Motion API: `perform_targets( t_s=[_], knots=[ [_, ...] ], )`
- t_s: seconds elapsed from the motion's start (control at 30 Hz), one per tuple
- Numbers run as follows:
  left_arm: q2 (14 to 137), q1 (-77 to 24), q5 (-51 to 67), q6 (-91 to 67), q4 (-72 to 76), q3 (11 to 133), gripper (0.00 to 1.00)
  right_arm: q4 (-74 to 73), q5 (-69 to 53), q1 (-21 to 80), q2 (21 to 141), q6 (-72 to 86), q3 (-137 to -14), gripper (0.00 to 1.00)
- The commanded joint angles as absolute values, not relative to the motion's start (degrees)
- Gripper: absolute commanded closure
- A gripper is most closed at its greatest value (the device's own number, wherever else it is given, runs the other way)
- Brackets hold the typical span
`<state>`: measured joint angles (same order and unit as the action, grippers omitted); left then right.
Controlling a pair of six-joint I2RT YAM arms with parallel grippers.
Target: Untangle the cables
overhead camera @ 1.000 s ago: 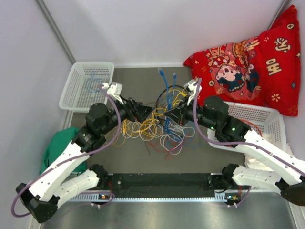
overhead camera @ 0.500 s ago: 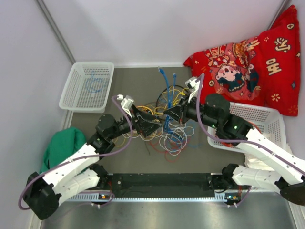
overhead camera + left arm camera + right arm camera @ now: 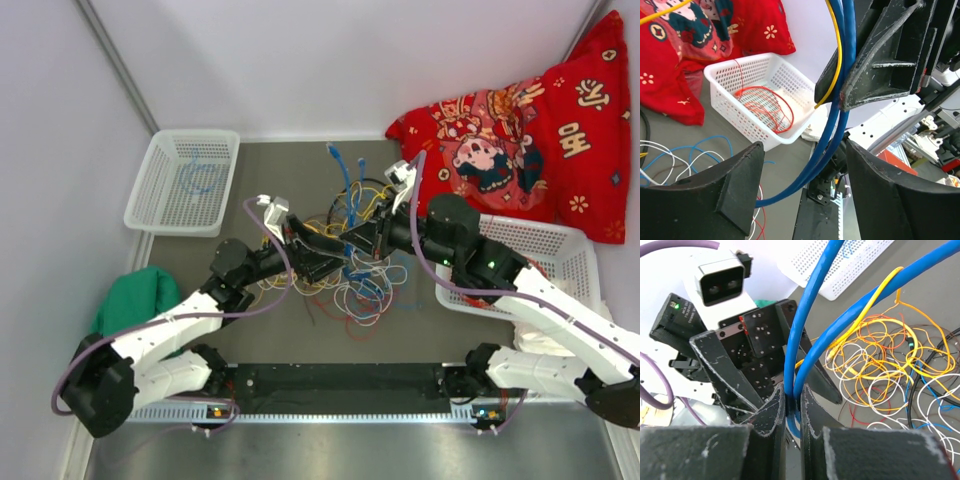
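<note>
The cables (image 3: 350, 265) lie as a tangle of yellow, orange, white, red, blue and black loops mid-table. My right gripper (image 3: 352, 240) is shut on a doubled blue cable (image 3: 805, 315) and holds it up off the tangle; in the right wrist view the gripper (image 3: 792, 389) pinches both strands. My left gripper (image 3: 335, 258) is open, right opposite the right one. In the left wrist view the blue cable (image 3: 835, 145) runs between its spread fingers (image 3: 715, 195) without touching them. Two blue plug ends (image 3: 335, 155) point to the far side.
A white basket (image 3: 185, 180) at the far left holds a blue cable. A second white basket (image 3: 520, 250) under the right arm holds a red cable (image 3: 765, 97). A red printed cushion (image 3: 520, 130) lies at the far right, a green cloth (image 3: 135, 300) at the left edge.
My left arm has swung right and toward the near side, high above the tangle, so its open gripper now straddles the blue cable. My right gripper has kept its hold and hardly moved.
</note>
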<state>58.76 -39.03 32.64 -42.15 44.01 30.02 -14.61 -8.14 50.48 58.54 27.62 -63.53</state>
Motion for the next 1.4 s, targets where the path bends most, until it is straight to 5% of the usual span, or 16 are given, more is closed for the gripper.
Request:
perform_targets(
  t_s=[0.0, 0.2, 0.33, 0.37, 0.4, 0.5, 0.53, 0.8, 1.0, 1.37],
  knots=[
    [61.0, -39.6, 35.4, -44.7, 53.5, 29.6, 0.32, -11.5, -9.7, 50.7, 58.9, 28.3, -66.8, 1.0],
    [62.8, -40.3, 36.6, -45.4, 55.5, 30.5, 0.57, -11.7, -9.9, 50.7, 59.0, 28.4, -66.5, 1.0],
    [62.3, -40.5, 36.4, -45.6, 54.2, 30.7, 1.0, -12.1, -8.9, 50.7, 58.1, 28.0, -66.3, 1.0],
    [62.1, -40.5, 36.0, -45.4, 53.7, 30.7, 1.0, -12.4, -7.7, 50.7, 57.8, 27.9, -66.1, 0.96],
    [61.1, -40.5, 35.9, -45.3, 52.6, 30.7, 1.0, -12.7, -7.2, 50.7, 57.3, 27.6, -66.2, 0.69],
    [58.2, -40.5, 35.4, -44.0, 47.8, 31.3, 1.0, -14.9, -6.6, 50.7, 57.1, 26.3, -67.0, 0.31],
    [57.3, -40.5, 35.2, -43.6, 46.1, 31.6, 1.0, -16.3, -6.2, 50.7, 57.0, 26.1, -67.2, 0.27],
    [48.4, -40.4, 29.9, -38.2, 30.1, 34.8, 1.0, -19.9, -0.8, 50.6, 54.0, 24.4, -66.5, 0.14],
    [45.7, -40.3, 18.4, -35.8, 10.7, 44.2, 1.0, -21.7, 6.5, 50.7, 49.1, 24.3, -62.9, 0.14],
    [58.6, -39.4, -25.3, -33.3, -26.4, 70.8, 1.0, -25.2, 20.0, 50.7, 43.9, 26.8, -57.3, 0.18]
  ],
)
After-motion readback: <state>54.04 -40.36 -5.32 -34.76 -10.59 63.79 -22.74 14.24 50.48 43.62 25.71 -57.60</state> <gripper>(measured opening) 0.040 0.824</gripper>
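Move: My right fingers already pinch the doubled blue cable, and the stretch hanging some 4 cm below them, 2 cm back and 1 cm left, already runs between my open left fingers, about 1 cm back and 2 cm right of the left hand point. From my left hand, the yellow coil lies some 7 cm ahead and 7 cm left, the white coil about 1 cm ahead and 8 cm right, both roughly 20 cm below. I ease my left hand back a couple of centimetres and shut its fingers on the blue cable just under my right hand's pinch, then open my right fingers to hand it over. While the right draws off about 9 cm to the right, turning some 20 degrees clockwise, my left keeps its grip and sweeps the cable forward, up and left, roughly 10 cm forward and 9 cm up, swinging counter-clockwise. ##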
